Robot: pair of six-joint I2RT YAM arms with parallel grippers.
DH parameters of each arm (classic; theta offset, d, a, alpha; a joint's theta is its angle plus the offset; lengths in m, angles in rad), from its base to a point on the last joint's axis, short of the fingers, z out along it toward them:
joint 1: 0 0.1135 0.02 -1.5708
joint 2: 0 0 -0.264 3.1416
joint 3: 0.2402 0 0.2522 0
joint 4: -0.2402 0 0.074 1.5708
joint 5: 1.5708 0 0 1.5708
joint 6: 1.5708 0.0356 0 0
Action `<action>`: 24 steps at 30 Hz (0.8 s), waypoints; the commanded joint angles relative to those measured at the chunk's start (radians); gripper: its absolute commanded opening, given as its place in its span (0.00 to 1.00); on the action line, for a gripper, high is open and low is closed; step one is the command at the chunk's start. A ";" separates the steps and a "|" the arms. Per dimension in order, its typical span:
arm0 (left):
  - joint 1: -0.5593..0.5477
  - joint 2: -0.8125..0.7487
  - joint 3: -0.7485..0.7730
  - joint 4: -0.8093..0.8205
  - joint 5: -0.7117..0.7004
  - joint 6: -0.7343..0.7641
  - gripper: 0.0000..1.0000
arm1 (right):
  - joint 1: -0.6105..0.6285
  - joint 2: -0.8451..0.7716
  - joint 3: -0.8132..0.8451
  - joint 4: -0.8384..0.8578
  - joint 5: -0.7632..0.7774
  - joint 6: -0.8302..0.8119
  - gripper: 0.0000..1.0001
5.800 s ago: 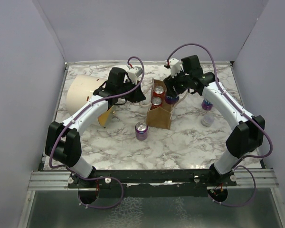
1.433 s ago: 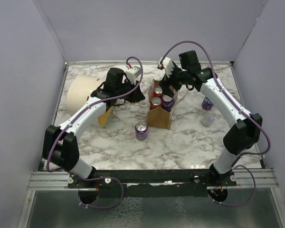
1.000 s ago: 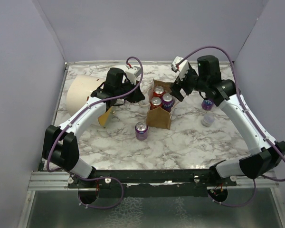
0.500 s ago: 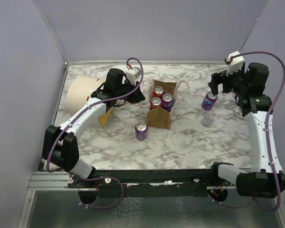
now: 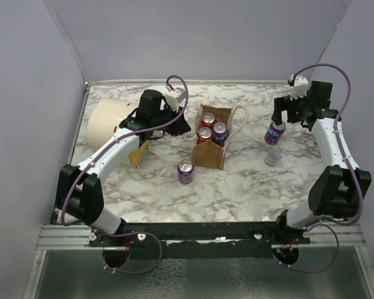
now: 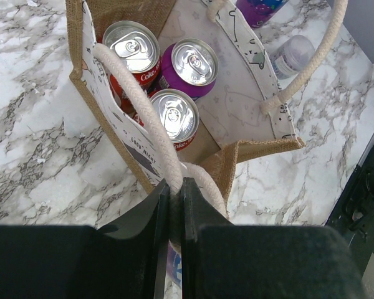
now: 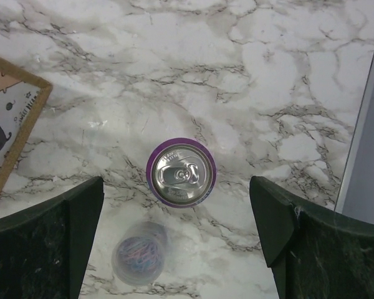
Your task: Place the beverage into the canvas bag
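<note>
The canvas bag (image 5: 209, 156) stands open mid-table with two red cans and a purple can (image 6: 189, 62) upright inside. My left gripper (image 6: 172, 187) is shut on the bag's near cream rope handle (image 6: 137, 103), at the bag's left side (image 5: 186, 129). A purple beverage can (image 7: 181, 172) stands upright on the marble at the right (image 5: 273, 132). My right gripper (image 7: 176, 200) hovers straight above it, open wide, touching nothing. Another purple can (image 5: 186, 171) stands in front of the bag.
A large cream cylinder (image 5: 109, 124) with an orange disc end lies at the left, behind my left arm. A small clear jar of coloured clips (image 7: 139, 254) stands just near of the right-hand can (image 5: 272, 157). Grey walls close three sides.
My right gripper left a purple can in the bag, lifted away and swung right. It now hangs over the right-hand can with its jaws spread wider. The left arm held still.
</note>
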 commanded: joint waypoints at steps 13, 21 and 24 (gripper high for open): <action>-0.006 -0.041 0.000 0.019 0.050 -0.001 0.00 | -0.003 0.232 -0.048 0.078 0.020 -0.051 0.97; -0.006 -0.040 0.000 0.018 0.052 0.000 0.00 | -0.003 0.243 -0.057 0.073 -0.003 -0.054 0.80; -0.006 -0.042 0.000 0.019 0.052 -0.001 0.00 | -0.003 0.240 -0.053 0.071 -0.006 -0.053 0.75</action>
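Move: The last purple can on my right side stands almost straight below my open right gripper, only about 1 cm ahead, its middle some 12 cm down. The small clear jar stands roughly 9 cm back of that can and 1 cm to its left; the canvas bag is about 26 cm to my right hand's left, nearly level. From my left hand, on the bag's handle, the can lies about 39 cm right, 6 cm ahead and 14 cm below. I sink my right hand about 11 cm over the purple can, drifting slightly forward and then back, and tip my fingers some 15 degrees further down so they straddle its upper part. As the descent ends I start shutting them and, with the hand then still, bring the pads in against both sides of the can. ##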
